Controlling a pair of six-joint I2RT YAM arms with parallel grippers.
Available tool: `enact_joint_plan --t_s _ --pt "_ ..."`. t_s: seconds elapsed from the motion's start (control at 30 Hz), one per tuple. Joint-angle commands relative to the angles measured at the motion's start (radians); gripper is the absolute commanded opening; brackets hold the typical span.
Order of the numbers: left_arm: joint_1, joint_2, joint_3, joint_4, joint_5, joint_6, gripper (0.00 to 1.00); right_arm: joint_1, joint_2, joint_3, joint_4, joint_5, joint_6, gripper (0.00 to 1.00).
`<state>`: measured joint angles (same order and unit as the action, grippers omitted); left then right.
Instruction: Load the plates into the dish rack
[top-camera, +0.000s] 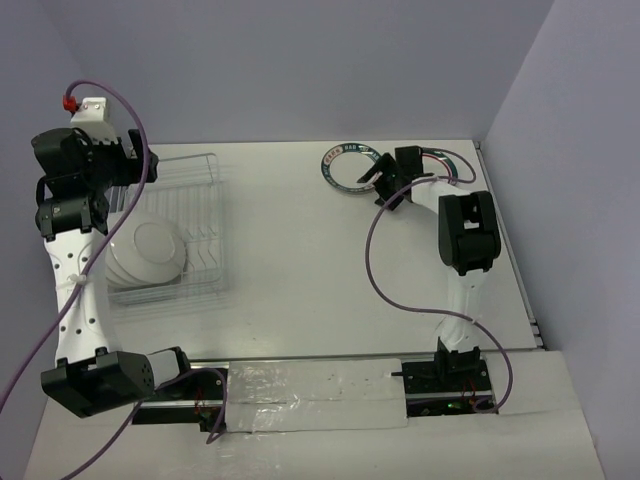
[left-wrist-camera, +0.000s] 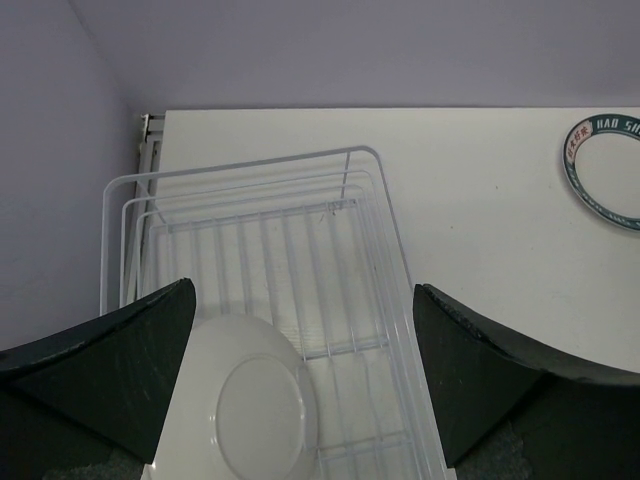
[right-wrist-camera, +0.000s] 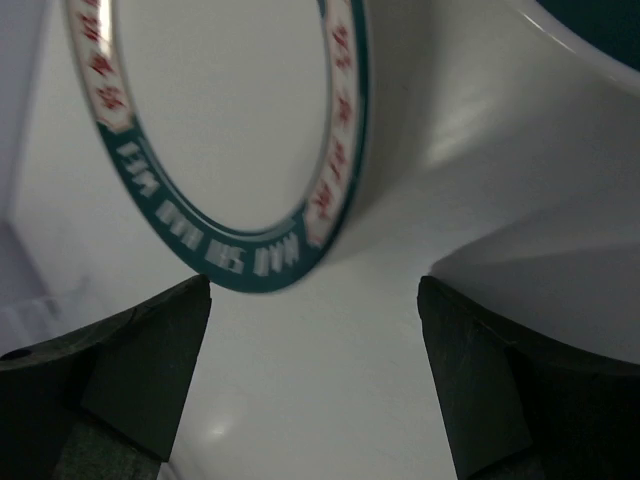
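Observation:
The white wire dish rack (top-camera: 205, 215) stands at the left of the table. White plates (top-camera: 150, 250) lean in its near half, plain undersides showing. My left gripper (top-camera: 140, 165) hangs open and empty above the rack's far left part. In the left wrist view one plate (left-wrist-camera: 250, 400) and the rack (left-wrist-camera: 375, 215) show between the fingers. A teal-rimmed plate (top-camera: 350, 167) lies flat at the back. My right gripper (top-camera: 385, 187) is open and empty over its right rim. A second teal-rimmed plate (top-camera: 455, 168) is partly hidden under the right arm. Both plates show in the right wrist view, the first (right-wrist-camera: 230, 130) and the second (right-wrist-camera: 560, 90).
The table's back wall runs just behind the plates and the rack. The right wall and a raised table edge (top-camera: 525, 290) lie close to the right arm. Purple cables (top-camera: 375, 260) loop from both arms. A plastic-covered strip (top-camera: 310, 385) lies between the arm bases.

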<state>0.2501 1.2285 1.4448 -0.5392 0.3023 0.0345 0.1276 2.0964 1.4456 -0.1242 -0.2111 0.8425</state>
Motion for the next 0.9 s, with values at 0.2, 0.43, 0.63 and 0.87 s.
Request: enact_joint_plan --t_s 0.2,0.43,0.63,0.87 --pt "-0.008 -0.017 -0.014 0.068 -0.06 -0.073 0.99 -0.046 0.146 0.094 0.144 0.073 0.257 0.65" --pt "-0.008 -0.015 -0.015 0.062 -0.045 -0.068 0.99 -0.049 0.169 0.108 0.136 0.05 0.242 0.13" --pt "-0.009 -0.023 0.009 -0.008 0.059 0.048 0.99 -0.052 0.021 -0.01 0.153 -0.054 0.127 0.0" --pt "-0.115 -0.07 -0.029 -0.145 0.274 0.271 0.99 -0.036 -0.298 -0.149 0.106 -0.255 -0.138 0.0"
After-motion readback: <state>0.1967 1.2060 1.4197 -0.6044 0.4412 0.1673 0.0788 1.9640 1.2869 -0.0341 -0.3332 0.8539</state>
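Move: Ahead of the right hand lies the plate it goes for, its middle about 9 cm farther out, 7 cm to the left and some 4 cm below; the near-right rim is the closest part. The other plate, partly hidden by the arm, stands level with it, roughly 18 cm to the right of the hand. From the left hand, that first plate lies about 24 cm ahead, 49 cm to the right and 33 cm below. Reaching forward about 5 cm and sinking slightly, with a 10 to 15 degree clockwise turn, the right hand shuts its wide-open fingers on the plate's near-right rim, then draws back about 7 cm while lifting some 5 cm, keeping the pinch. The open left hand hovers by the rack, then starts right about 4 cm, turning clockwise. ##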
